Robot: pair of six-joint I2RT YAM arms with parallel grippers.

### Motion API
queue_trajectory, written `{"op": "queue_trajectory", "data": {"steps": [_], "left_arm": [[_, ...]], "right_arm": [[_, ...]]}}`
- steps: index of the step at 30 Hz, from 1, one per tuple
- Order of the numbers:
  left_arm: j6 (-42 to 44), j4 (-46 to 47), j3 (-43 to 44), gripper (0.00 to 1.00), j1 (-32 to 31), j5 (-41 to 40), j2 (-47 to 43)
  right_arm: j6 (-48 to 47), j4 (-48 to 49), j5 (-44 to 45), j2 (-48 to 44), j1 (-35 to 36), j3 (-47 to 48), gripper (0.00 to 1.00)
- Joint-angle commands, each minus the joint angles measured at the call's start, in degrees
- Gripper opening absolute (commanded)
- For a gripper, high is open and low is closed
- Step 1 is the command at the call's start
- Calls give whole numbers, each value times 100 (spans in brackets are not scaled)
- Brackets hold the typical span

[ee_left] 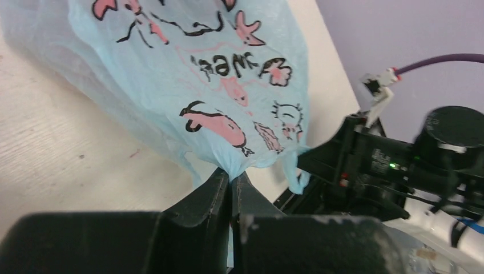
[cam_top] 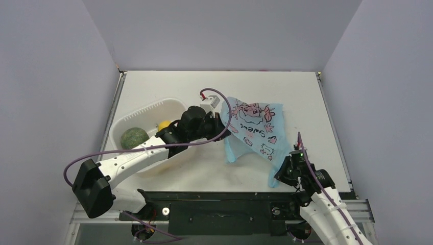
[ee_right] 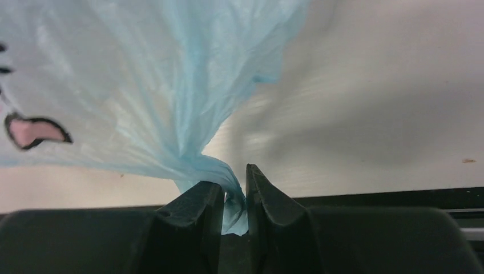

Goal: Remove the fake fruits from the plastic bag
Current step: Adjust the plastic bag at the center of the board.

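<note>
The plastic bag is light blue with pink prints and "Sweet" lettering, and hangs stretched between my two grippers above the table. My left gripper is shut on a gathered fold at its upper left; in the left wrist view the film bunches right into the closed tips of that gripper. My right gripper is at the bag's lower right corner. Its jaws stand slightly apart, with a twisted strand of the bag lying loosely in the gap. The fake fruits are in the white tub; none shows through the bag.
A white tub stands at the left under my left arm, holding a round green melon and a yellow piece. Purple walls close in on three sides. The right arm's black wrist shows close behind the bag in the left wrist view.
</note>
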Motion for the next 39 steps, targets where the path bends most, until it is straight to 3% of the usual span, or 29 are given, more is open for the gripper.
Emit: {"op": "queue_trajectory", "data": {"steps": [1,5,10,15,18,21,25,29,39], "left_arm": [[-235,653,-212,0,220,979,-201],[-280,840,-393,0,368,1170,-310],[-305,966,-523,0,463,1394,-397],[-361,1060,-617,0,568,1410,-456],[-420,1121,-648,0,628,1375,-496],[-454,1141,-677,0,705,1374,-539],[-520,1212,-749,0,836,1503,-579],[-539,1203,-796,0,921,1554,-633],[-575,1197,-813,0,1062,1703,-711]], "right_arm": [[658,566,1159,72,114,-285,17],[813,645,1171,-227,127,-95,26],[526,1037,319,-751,166,585,52],[-276,769,377,-127,372,1917,60],[-727,461,1275,569,1089,2578,65],[-993,202,2307,1159,2342,3230,68],[-976,-399,4694,2639,3910,3719,73],[-783,-508,5706,3495,4207,3730,73],[-1059,644,5700,4441,3960,3084,75]]}}
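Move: The right hand has the bag's near tail between its fingers; the bag's near part with the bunny print lies about 12 cm ahead and 5 cm left, roughly 2 cm higher, the bag's middle some 23 cm ahead and 9 cm left. From the left hand, which pinches another part of the bag, the bunny print lies 16 cm right, 1 cm back and 14 cm below; the fruit basket is about 32 cm left, 7 cm ahead and 17 cm below. Right hand releases the bag, arcs up, forward 10 cm, then down towards the bunny print; left still pinches. ##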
